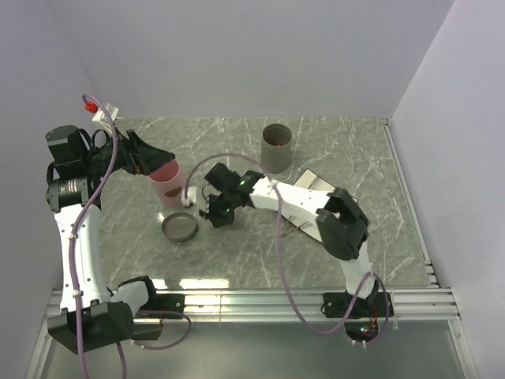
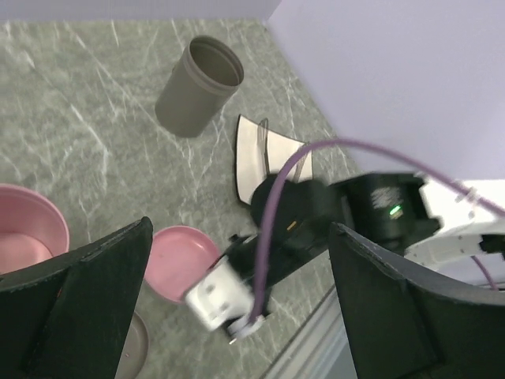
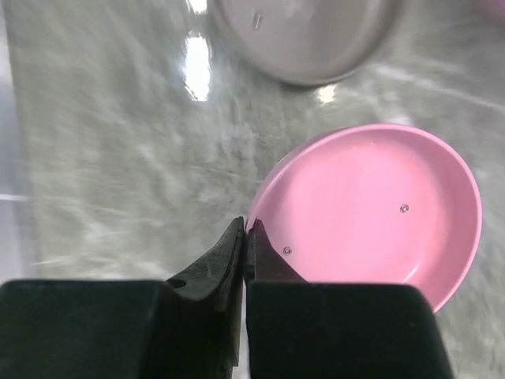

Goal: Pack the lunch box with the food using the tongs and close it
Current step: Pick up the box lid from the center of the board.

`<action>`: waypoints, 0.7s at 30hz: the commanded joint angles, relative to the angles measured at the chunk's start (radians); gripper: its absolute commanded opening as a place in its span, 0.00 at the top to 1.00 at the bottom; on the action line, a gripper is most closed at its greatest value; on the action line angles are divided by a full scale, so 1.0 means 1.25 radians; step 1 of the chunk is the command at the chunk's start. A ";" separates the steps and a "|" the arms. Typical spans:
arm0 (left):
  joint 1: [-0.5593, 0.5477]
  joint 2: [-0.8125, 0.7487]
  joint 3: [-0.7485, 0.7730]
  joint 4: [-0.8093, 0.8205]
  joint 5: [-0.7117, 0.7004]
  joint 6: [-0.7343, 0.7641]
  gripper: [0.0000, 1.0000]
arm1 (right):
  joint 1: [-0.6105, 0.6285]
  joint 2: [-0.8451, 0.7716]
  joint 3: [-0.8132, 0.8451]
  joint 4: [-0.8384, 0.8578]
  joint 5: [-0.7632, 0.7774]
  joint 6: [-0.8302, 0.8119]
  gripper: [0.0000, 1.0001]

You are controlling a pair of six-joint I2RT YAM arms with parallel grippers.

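The lunch box, a pink round tub [image 1: 166, 183], stands open at the left, and part of it shows in the left wrist view [image 2: 24, 229]. My left gripper [image 1: 150, 162] hovers by it, open and empty [image 2: 241, 308]. A shallow pink dish [image 3: 371, 209] is held just above the table [image 2: 177, 260]. My right gripper [image 3: 247, 229] is shut on its near rim, one finger inside and one outside. Thin grey tongs [image 2: 264, 138] seem to lie on the white plate [image 2: 248, 170]. No food is in view.
A grey round lid [image 1: 180, 227] lies in front of the pink tub, close to the pink dish [image 3: 308, 31]. A grey cup [image 1: 276, 146] stands at the back [image 2: 193, 87]. The right arm covers much of the white plate [image 1: 312, 183]. Walls close both sides.
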 commanded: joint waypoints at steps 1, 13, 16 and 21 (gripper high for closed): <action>0.004 -0.053 -0.002 0.096 0.037 0.009 0.01 | -0.056 -0.155 0.090 0.003 -0.137 0.139 1.00; -0.002 -0.156 -0.155 0.560 0.014 -0.165 0.01 | -0.381 -0.340 -0.043 0.607 -0.585 0.990 1.00; -0.024 -0.141 -0.171 0.650 0.027 -0.186 0.03 | -0.418 -0.348 -0.126 0.937 -0.607 1.300 1.00; -0.154 -0.138 -0.170 0.681 0.017 -0.064 0.04 | -0.434 -0.346 -0.182 1.198 -0.561 1.606 1.00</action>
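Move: The box lid is already in the right gripper, held by its near rim just off the board with the hollow side up; its middle lies about 5 cm ahead of that hand and 1 cm left. The grey lid lies 11 cm left, 3 cm ahead and 5 cm lower; the pink box stands 14 cm left, 13 cm ahead. For the left hand, the box lid is some 8 cm right, 2 cm ahead and 30 cm below. The box lid, its rim still pinched in the right fingers, is swept fast upward by some 30 cm, drifting right and a little forward, away from the board and the grey lid. Meanwhile the right wrist rolls until its down-slanting fingers point left, nearly level. The open left hand rises about 5 cm, eases right late and tilts up some 30 degrees. ##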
